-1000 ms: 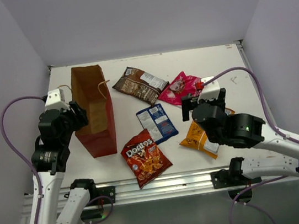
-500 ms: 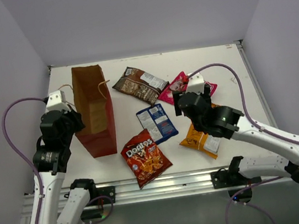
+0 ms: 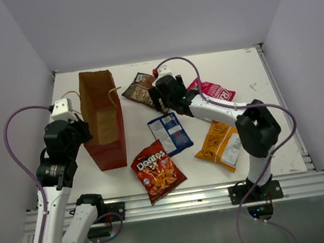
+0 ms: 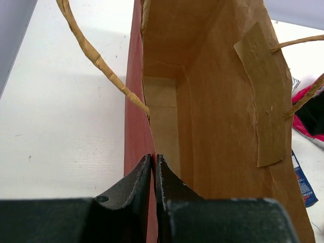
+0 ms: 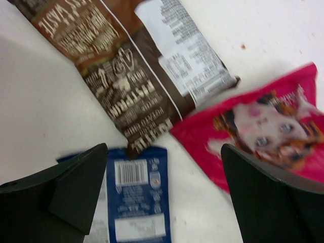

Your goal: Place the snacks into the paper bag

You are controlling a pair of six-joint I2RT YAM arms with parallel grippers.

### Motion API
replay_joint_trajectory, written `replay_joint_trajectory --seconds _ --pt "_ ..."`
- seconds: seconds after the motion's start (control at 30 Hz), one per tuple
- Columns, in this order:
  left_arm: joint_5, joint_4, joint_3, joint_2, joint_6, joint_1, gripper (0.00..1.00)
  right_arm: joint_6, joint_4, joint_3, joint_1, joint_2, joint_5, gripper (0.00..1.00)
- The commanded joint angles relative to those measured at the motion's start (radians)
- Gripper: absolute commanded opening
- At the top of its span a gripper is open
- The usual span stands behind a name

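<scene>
The paper bag (image 3: 102, 121) stands open at the left, reddish-brown outside and tan inside (image 4: 223, 96). My left gripper (image 3: 82, 131) is shut on the rim of its left wall, and the jaws (image 4: 154, 158) pinch the paper just below a string handle (image 4: 96, 58). My right gripper (image 3: 158, 101) hovers open over the end of the dark brown snack (image 3: 140, 88), nothing between its fingers (image 5: 164, 148). Below it lie the dark brown packet (image 5: 126, 66), the pink one (image 5: 263, 126) and the blue-and-white one (image 5: 134, 202). The Doritos (image 3: 157, 169) and orange-yellow packet (image 3: 219, 145) lie nearer.
All the packets lie flat on the white table (image 3: 270, 118) to the right of the bag. The pink packet (image 3: 212, 90) sits right of my right gripper. Walls close the table at the back and both sides.
My right arm swung from the table's right middle to the back centre, over the dark brown packet. My left jaws closed on the bag's wall.
</scene>
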Motion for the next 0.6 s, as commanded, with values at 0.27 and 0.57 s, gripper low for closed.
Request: replay_joint_trajectory --seconds 0.27,0.57 --pt "0.027 0.054 -0.011 -0.016 0.031 -0.002 0.11 -0.124 0.023 0.556 -0.060 0.460 -0.158 0.99" --pt "0.024 0.047 -0.008 -0.033 0.039 -0.002 0.11 -0.156 -0.164 0.859 -0.061 0.681 -0.086 0.94"
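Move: The brown snack bag's middle lies about 15 cm ahead of the open right hand, 9 cm to its left and 11 cm below. The pink packet is roughly 8 cm ahead and 12 cm to the right, the blue packet some 6 cm back and 3 cm left, both also about 11 cm below. From the left hand, shut on the paper bag's left rim, the brown bag is about 30 cm ahead, 27 cm right and 23 cm down. Right hand sweeps 14 cm forward, 9 cm left, sinking 5 cm towards the brown bag, open; left keeps holding. ##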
